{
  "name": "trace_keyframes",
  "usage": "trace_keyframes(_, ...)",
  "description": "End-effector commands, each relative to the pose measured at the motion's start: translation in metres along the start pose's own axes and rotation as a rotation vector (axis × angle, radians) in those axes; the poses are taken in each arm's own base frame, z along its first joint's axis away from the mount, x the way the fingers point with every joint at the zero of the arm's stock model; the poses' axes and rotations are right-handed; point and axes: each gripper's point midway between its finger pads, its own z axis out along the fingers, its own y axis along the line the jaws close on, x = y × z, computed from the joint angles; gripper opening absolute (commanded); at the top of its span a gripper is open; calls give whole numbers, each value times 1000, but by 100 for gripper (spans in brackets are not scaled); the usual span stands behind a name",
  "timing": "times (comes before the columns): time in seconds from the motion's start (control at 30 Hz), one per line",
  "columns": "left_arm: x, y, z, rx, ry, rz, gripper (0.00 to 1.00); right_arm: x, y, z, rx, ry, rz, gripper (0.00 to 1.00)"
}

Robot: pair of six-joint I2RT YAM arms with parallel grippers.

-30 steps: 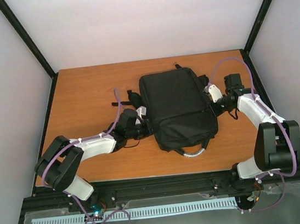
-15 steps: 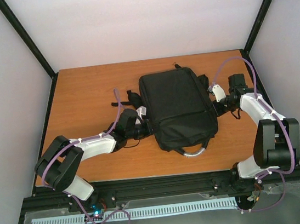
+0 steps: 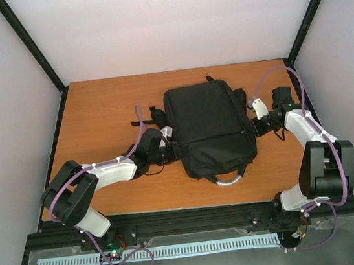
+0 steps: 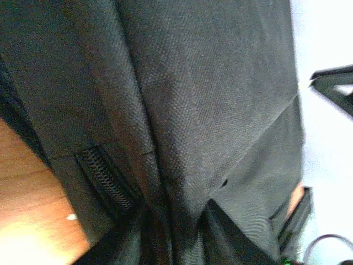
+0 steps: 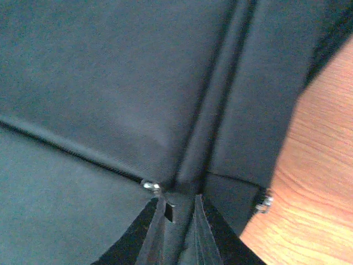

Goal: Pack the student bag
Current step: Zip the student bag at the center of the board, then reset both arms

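The student bag (image 3: 209,125), a large black backpack, lies flat in the middle of the orange table (image 3: 96,117), with its grey-silver handle loop (image 3: 229,179) toward the near edge. My left gripper (image 3: 174,151) is at the bag's left edge. In the left wrist view, black fabric (image 4: 209,83) and a zip (image 4: 107,182) fill the frame, and the left gripper (image 4: 176,232) is opening at a fold. My right gripper (image 3: 255,129) is at the bag's right edge. In the right wrist view, it (image 5: 179,221) is opening at a seam fold of the bag (image 5: 110,72).
Black straps (image 3: 146,118) trail from the bag's left side, beyond my left arm. Small metal zip pulls (image 5: 150,186) sit beside my right fingers. Black frame posts (image 3: 36,53) and white walls enclose the table on three sides.
My right wrist has shifted slightly right and back along the bag's right edge. The left arm and the bag have not visibly moved.
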Motion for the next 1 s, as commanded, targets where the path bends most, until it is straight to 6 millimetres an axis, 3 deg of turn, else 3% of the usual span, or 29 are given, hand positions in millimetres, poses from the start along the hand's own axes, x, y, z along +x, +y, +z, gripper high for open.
trace_keyframes(0.0, -3, 27, -7, -142, 12, 19, 38, -21, -16, -17, 64, -71, -38, 22)
trace_keyframes(0.07, -10, 23, -14, -169, -2, 56, 55, -25, -12, -23, 64, -90, -45, 32)
trace_keyframes(0.17, -21, 13, -32, -215, -26, 120, 67, -35, -7, -36, 76, -131, -61, 40)
trace_keyframes(0.43, -57, -11, -97, -405, -90, 344, 83, -72, 8, -73, 55, -224, -75, 48)
trace_keyframes(0.67, -90, -32, -153, -547, -156, 420, 91, -127, 21, -138, 126, -361, -143, 54)
trace_keyframes(0.73, -101, -39, -168, -590, -187, 449, 97, -139, 28, -158, 140, -412, -160, 62)
trace_keyframes(0.8, -114, -46, -184, -645, -228, 477, 100, -148, 37, -174, 136, -459, -169, 78)
trace_keyframes(0.9, -134, -34, -216, -817, -345, 500, 100, -149, 39, -180, 140, -503, -116, 95)
trace_keyframes(0.97, -141, -28, -238, -892, -445, 499, 100, -148, 33, -179, 162, -522, -46, 99)
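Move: Both grippers are nearly shut at the bag's opposite sides. The bag's middle lies about 12 cm to the left hand's right, 6 cm ahead and slightly lower; from the right hand it is some 15 cm left and 1 cm ahead. From the left hand, the grab handle is roughly 16 cm right and 12 cm back, the left strap about 8 cm left and 13 cm ahead. The right strap is some 12 cm ahead of the right hand and 3 cm left. Both grippers let go of the bag's sides and open wide as they clear away. The left hand dips a touch, then rises about 18 cm while drawing left off the bag and a little forward, its fingers swinging from pointing right towards forward. The right hand edges off to the right, then climbs some 23 cm almost straight up, its fingers tipping up about 30 degrees. ##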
